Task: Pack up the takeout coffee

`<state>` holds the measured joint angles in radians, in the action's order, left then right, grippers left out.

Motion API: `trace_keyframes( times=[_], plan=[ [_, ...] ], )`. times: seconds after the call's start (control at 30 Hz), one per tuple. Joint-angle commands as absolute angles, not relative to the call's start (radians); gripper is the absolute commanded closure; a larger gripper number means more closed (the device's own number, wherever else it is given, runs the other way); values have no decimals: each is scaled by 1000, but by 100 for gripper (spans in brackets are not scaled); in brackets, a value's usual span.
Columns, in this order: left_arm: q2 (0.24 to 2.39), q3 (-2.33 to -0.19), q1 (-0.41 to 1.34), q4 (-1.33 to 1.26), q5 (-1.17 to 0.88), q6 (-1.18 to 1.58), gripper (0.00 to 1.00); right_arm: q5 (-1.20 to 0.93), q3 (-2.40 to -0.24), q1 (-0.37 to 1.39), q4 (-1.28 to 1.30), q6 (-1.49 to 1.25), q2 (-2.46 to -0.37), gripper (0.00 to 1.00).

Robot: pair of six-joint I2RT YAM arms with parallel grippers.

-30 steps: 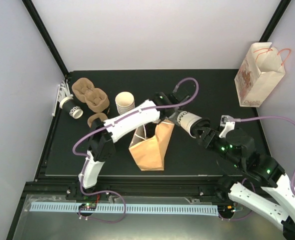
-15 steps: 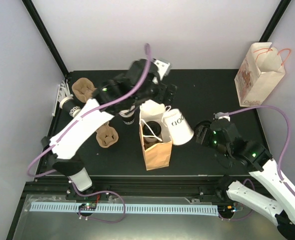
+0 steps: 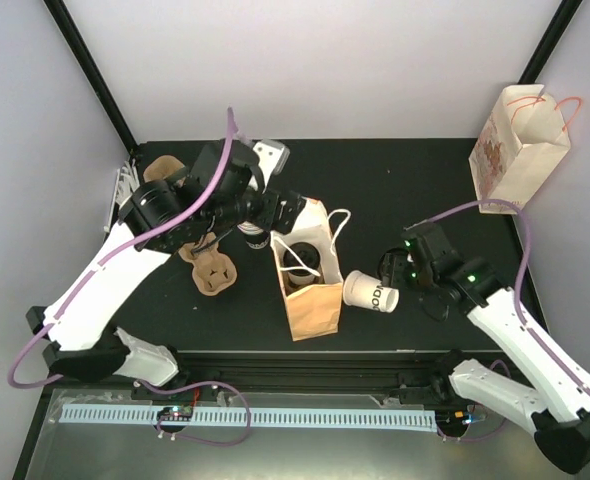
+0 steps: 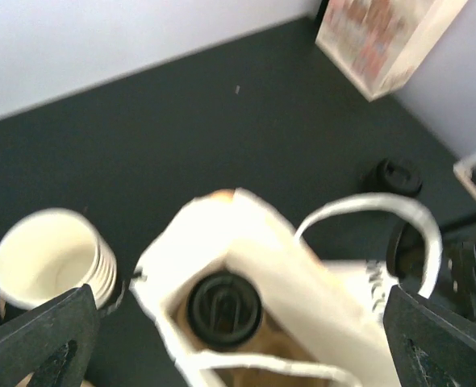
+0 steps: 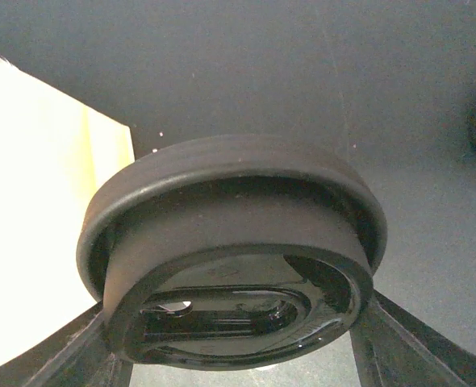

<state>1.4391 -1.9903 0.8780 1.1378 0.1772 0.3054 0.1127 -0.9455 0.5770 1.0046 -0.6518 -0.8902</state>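
A brown paper bag (image 3: pixel 312 300) stands open mid-table with one takeout coffee (image 3: pixel 305 262) inside, its black lid (image 4: pixel 224 309) showing in the bag's mouth. My left gripper (image 3: pixel 278 207) hovers open above the bag's far rim, its fingers (image 4: pixel 36 339) wide apart and holding nothing. My right gripper (image 3: pixel 390 285) is shut on a second takeout coffee (image 3: pixel 367 292), held sideways just right of the bag. That cup's black lid (image 5: pixel 234 266) fills the right wrist view, with the bag (image 5: pixel 36 201) at its left.
A stack of bare white cups (image 4: pixel 52 258) stands left of the bag. Brown pulp carriers (image 3: pixel 215 272) lie further left. A loose black lid (image 4: pixel 391 176) lies on the mat. A printed white bag (image 3: pixel 520 150) stands at the back right corner.
The bag went from leaning under my left gripper to standing upright with a cup inside. My left gripper lifted off it. My right gripper swung its cup down beside the bag.
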Motion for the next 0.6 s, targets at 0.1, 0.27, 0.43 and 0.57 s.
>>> trace_keyframes(
  times=[0.1, 0.27, 0.43, 0.57],
  plan=[
    [1295, -1777, 872, 1314, 184, 456, 1, 53, -854, 567, 924, -607, -997, 31],
    [1216, -1585, 835, 1229, 104, 520, 1, 231, -859, 555, 971, -678, -1049, 6],
    [1225, -1486, 796, 1070, -28, 538, 1, 275, -851, 544, 967, -688, -1003, 0],
    [1261, -1471, 793, 989, -102, 541, 1, 238, -869, 544, 985, -653, -1004, 0]
  ],
)
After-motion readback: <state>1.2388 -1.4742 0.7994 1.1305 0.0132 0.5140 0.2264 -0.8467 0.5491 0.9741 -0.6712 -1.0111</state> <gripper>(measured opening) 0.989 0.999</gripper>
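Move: The bag stands almost under the left hand, about 3 cm back and 3 cm to its right, its middle some 28 cm below; the cup stack is roughly 7 cm ahead, 9 cm left and 33 cm down. From the right hand, which holds the black lid, the loose cup lies about 3 cm ahead, 4 cm left and 13 cm below; the bag is some 15 cm left, level fore and aft, and the lid stack 9 cm ahead and 14 cm right, on the table. Down goes the right hand by about 6 cm with the black lid over the table by the loose cup; its fingers then spread wide and let go of the lid as it slips a few centimetres right. The left hand, open throughout, sinks some 13 cm towards the bag's left rim, easing left and back and tipping down about 20 degrees. ##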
